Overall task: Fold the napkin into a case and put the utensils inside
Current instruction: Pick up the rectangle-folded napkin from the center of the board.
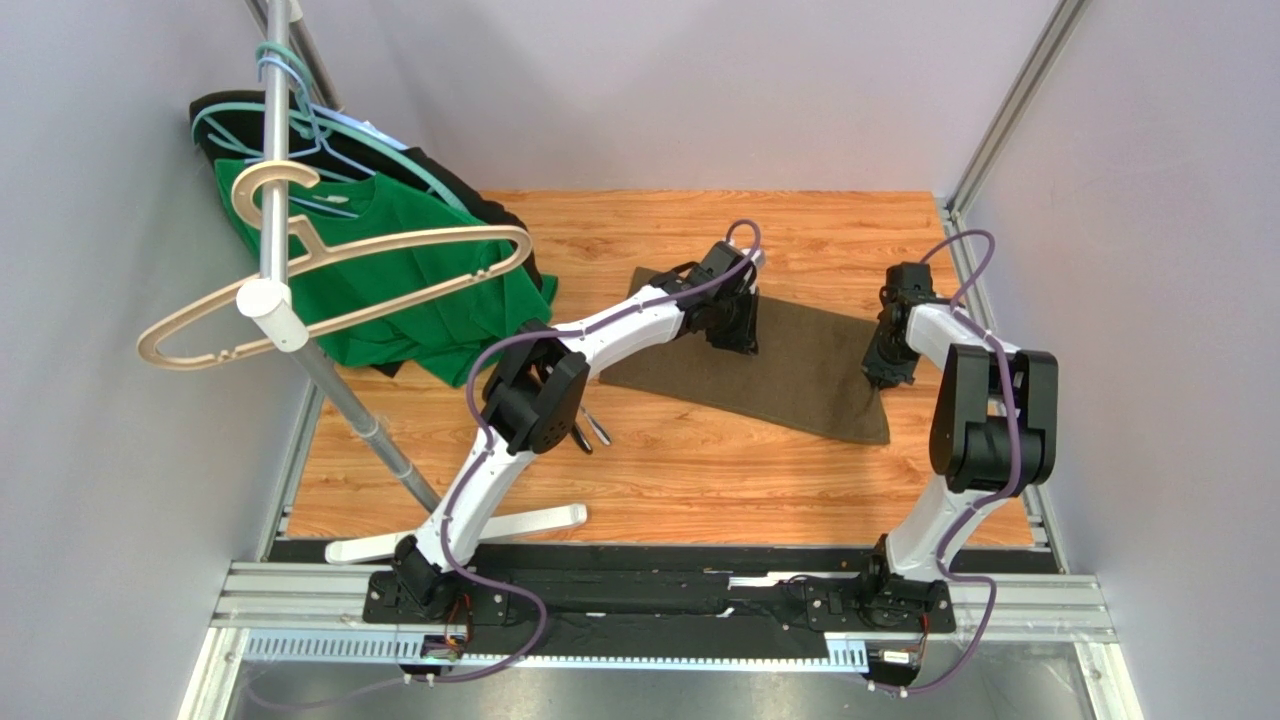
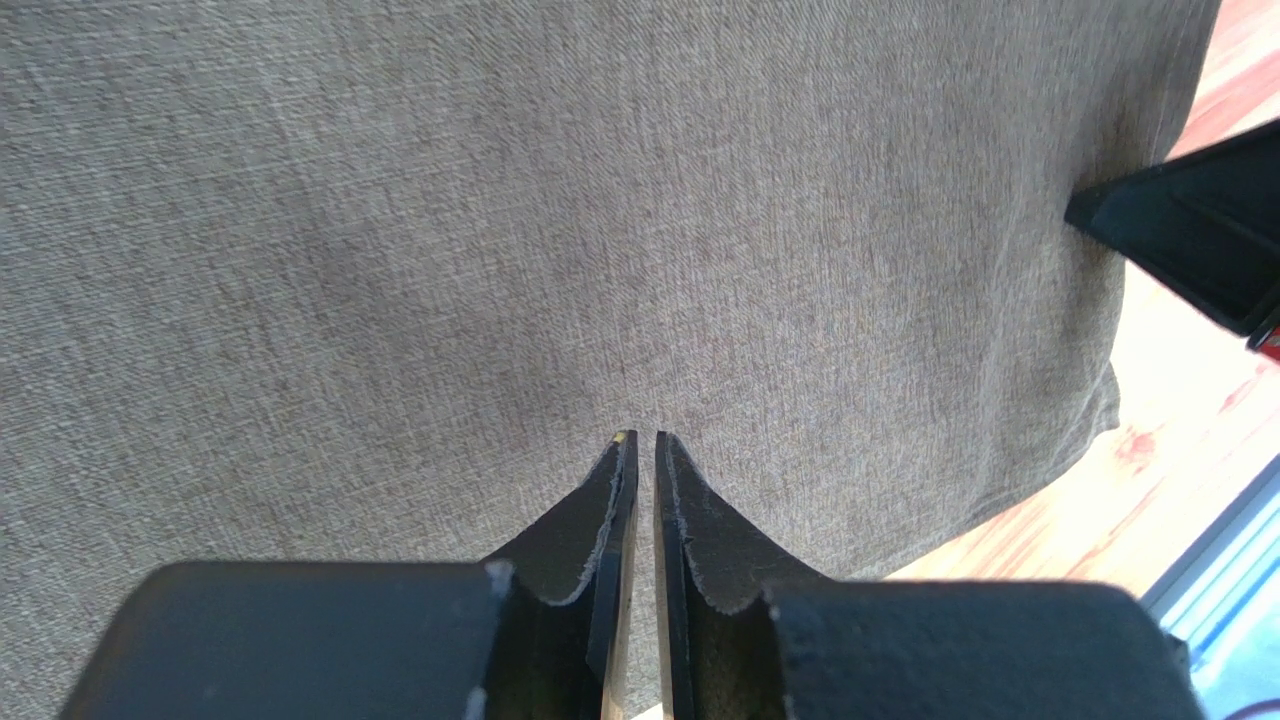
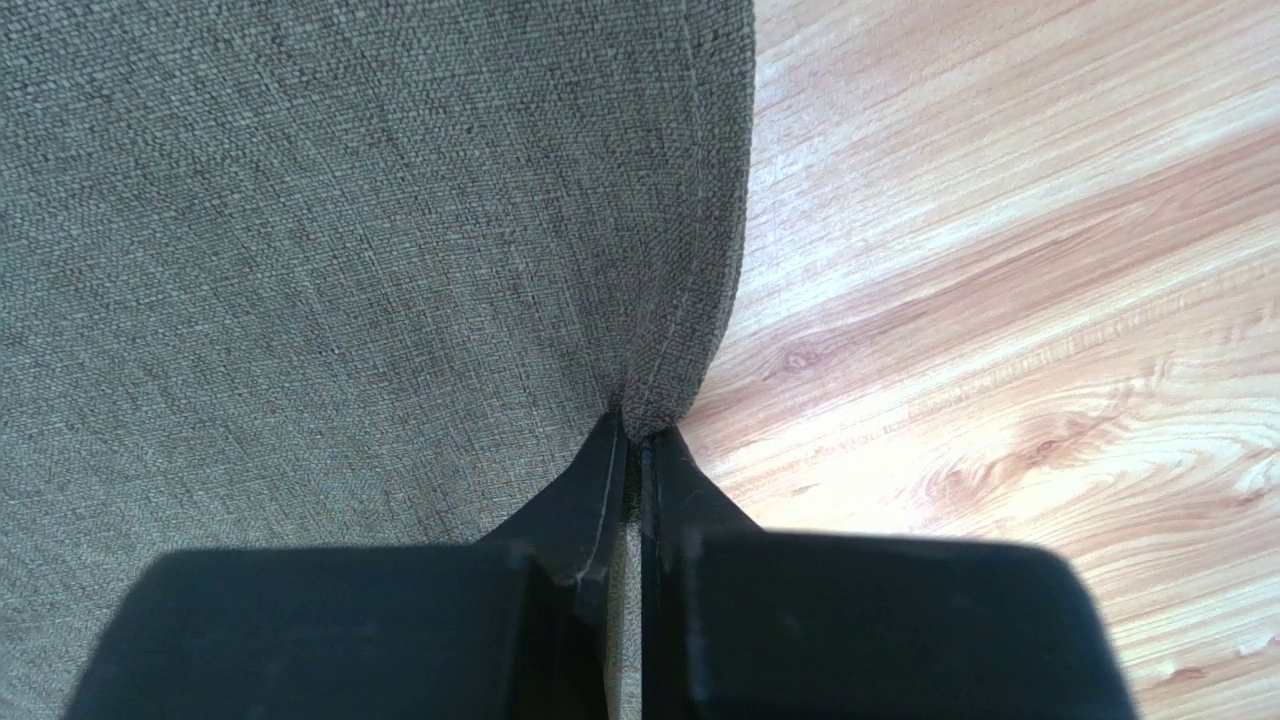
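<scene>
The olive-brown napkin lies spread flat on the wooden table, right of centre. My left gripper is over its middle. In the left wrist view its jaws stand nearly together with cloth in the narrow gap. My right gripper is at the napkin's right edge. The right wrist view shows it shut on the hemmed edge of the napkin, which puckers at the tips. The utensils peek out from under the left arm's elbow, mostly hidden.
A green shirt and a black garment hang on hangers from a metal pole at the back left. The rack's white foot lies across the table's near left. A metal rail borders the right side.
</scene>
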### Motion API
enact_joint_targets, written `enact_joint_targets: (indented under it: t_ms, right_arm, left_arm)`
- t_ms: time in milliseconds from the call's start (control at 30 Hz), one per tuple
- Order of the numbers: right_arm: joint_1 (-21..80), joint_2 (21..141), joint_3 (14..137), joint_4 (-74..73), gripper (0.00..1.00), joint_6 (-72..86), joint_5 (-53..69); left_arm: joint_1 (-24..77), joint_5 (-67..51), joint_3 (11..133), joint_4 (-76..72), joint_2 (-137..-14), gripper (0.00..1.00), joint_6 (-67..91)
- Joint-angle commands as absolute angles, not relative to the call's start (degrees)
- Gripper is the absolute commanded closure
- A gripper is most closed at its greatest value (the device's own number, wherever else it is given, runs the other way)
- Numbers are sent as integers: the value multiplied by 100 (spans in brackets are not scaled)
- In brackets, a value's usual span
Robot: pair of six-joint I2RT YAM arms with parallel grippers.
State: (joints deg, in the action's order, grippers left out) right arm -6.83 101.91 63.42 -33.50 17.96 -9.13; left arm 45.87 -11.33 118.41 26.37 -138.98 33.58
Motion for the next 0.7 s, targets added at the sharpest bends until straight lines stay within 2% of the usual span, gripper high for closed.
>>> enact_joint_targets:
  t_ms: [0,167,367,667]
  right_arm:
    - [-642,9916,6355,-3691,100,1942,-1169]
    - [-642,8782,6074,-3989,100,2048,-1028]
    - [-650,7763,5898,-4227,100,2021,-835]
    - [-650,7374,6047,-4281,100,2004,-423]
  left_arm:
    - [4597,-1240,11830,2260,-13745,83,3533]
    - [4570,-1661,12181,2145,-14316,83,4260]
    - [4745,-1986,11883,1626,-14572,84,5141]
    - [5378,-1907,12532,1766,-14932,83,5545]
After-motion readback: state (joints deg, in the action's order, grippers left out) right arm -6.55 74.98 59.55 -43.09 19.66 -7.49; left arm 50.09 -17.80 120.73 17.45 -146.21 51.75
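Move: The napkin lies flat under both grippers. Its middle is directly below the left hand, about 3 cm down, and some 19 cm to the left of the right hand and 5 cm farther out. The right fingers are already shut on its right-hand edge. From the left hand, the fork lies roughly 26 cm to the left and 8 cm back, with the knife about 3 cm further left, both about 3 cm lower. Keep the right pinch on the napkin's right-hand edge and lift it about 11 cm, easing back some 4 cm and tipping the fingers slightly outward. Meanwhile lower the nearly closed left fingertips about 2.5 cm onto the napkin's middle, then slide right and back towards the held edge, dragging the cloth along. ##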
